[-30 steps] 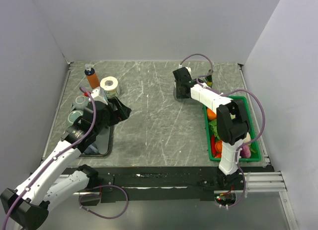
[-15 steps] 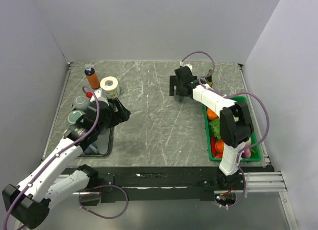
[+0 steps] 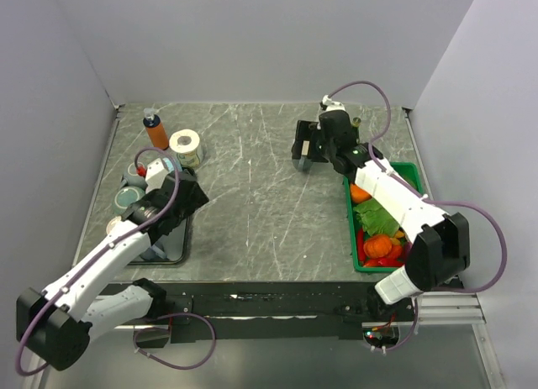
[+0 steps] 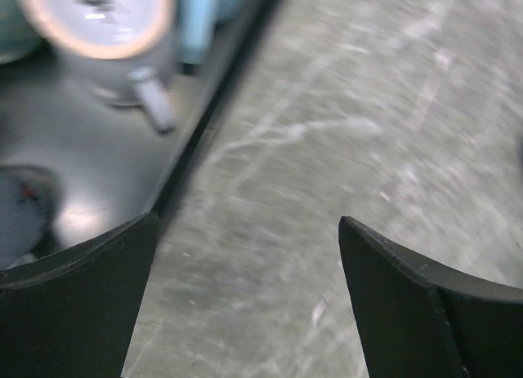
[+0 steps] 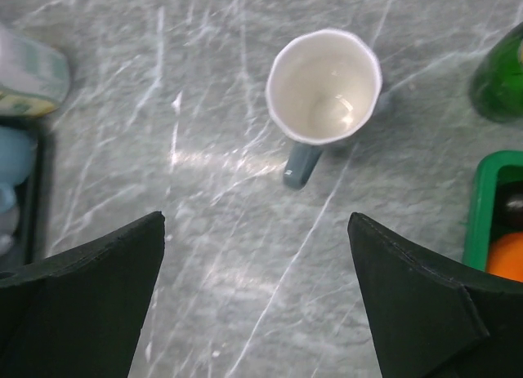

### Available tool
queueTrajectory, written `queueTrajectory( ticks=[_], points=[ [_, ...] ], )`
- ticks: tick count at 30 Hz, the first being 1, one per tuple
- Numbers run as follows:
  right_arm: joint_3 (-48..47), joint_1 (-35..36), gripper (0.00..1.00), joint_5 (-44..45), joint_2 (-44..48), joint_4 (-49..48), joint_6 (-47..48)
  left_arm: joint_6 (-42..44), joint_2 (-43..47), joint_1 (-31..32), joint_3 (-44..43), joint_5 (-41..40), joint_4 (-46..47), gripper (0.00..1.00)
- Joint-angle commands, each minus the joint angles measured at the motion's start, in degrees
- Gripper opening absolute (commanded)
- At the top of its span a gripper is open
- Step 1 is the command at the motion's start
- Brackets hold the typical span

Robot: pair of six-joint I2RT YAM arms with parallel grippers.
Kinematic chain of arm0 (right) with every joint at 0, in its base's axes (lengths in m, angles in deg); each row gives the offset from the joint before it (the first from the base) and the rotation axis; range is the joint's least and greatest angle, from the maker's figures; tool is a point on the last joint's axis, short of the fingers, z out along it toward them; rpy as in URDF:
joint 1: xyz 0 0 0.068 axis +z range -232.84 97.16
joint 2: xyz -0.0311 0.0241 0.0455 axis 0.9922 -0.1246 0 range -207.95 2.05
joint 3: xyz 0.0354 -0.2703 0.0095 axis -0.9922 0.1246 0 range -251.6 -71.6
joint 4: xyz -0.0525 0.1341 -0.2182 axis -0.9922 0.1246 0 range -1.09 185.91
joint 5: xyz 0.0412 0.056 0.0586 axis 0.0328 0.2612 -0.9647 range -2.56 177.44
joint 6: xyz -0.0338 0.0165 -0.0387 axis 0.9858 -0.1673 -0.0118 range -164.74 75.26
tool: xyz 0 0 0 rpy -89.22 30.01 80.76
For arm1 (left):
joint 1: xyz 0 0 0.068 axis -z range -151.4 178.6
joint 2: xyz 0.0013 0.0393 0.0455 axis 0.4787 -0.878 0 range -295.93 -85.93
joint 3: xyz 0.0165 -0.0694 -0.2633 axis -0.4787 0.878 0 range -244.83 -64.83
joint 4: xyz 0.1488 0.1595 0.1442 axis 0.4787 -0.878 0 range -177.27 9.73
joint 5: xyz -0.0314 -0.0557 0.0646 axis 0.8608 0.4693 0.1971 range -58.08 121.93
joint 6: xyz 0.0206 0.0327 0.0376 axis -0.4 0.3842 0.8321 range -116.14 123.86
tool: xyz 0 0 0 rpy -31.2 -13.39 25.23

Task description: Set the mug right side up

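In the right wrist view, the mug (image 5: 325, 88) stands upright on the grey table, its white inside facing up and its grey-blue handle pointing toward the camera. My right gripper (image 5: 255, 216) hangs above and just short of it, open, with nothing between its fingers. From above, the right gripper (image 3: 304, 157) sits at the back centre-right and hides the mug. My left gripper (image 4: 247, 219) is open and empty over the right edge of the black tray (image 4: 204, 125); the top view shows the left gripper (image 3: 195, 197) at the left.
A green bin (image 3: 424, 212) of vegetables lies along the right side, with a green bottle (image 5: 498, 76) behind it. On the left are an orange bottle (image 3: 155, 130), a tape roll (image 3: 186, 145) and the tray holding several cups (image 3: 133, 184); one grey cup (image 4: 94, 27) shows blurred.
My right gripper opened and let go of the mug, and that arm swung out to the right. The left arm pulled back toward the tray.
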Motion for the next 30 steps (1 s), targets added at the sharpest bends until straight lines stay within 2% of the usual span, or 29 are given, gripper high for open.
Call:
queueTrajectory(
  ticks=[1,7,15,19,27,30],
  points=[
    [2.9,0.8,0.98,-5.0,5.0,-2.4,-2.6,-12.8,-3.8,0.0,-1.1,-12.9,-4.5,0.96],
    [7.5,1.0,0.97,-8.2,9.2,-4.7,-4.2,-16.6,-9.1,-2.9,-1.0,-16.1,-0.2,0.99],
    [10.7,1.1,0.95,-10.9,11.3,-6.7,-5.0,-12.1,-15.4,-12.0,-0.1,-10.1,6.9,0.93],
    [11.0,1.1,0.95,-11.7,11.3,-6.9,-5.3,-8.7,-18.3,-15.0,-0.3,-5.3,10.1,0.84],
    [11.2,1.1,0.94,-11.4,11.4,-6.7,-5.1,-7.3,-21.8,-15.8,-0.1,-2.9,11.6,0.67],
    [11.2,1.1,0.94,-11.2,11.5,-6.7,-5.0,-7.7,-22.8,-15.8,0.3,-3.3,11.6,0.64]
  ],
)
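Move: The upside-down grey mug in the tray lies about 10 cm ahead of the left hand, 12 cm to its left and 11 cm below. The light blue mug stands some 8 cm farther out and 4 cm to the right of it, the green mug about 9 cm to its left, level with it. From the right hand the grey mug is roughly 49 cm left and 7 cm back; the upright mug stands 9 cm ahead, 2 cm right, 13 cm below. Left hand sinks 8 cm, swinging left and forward towards the grey mug's handle, closing partway; right backs off. ##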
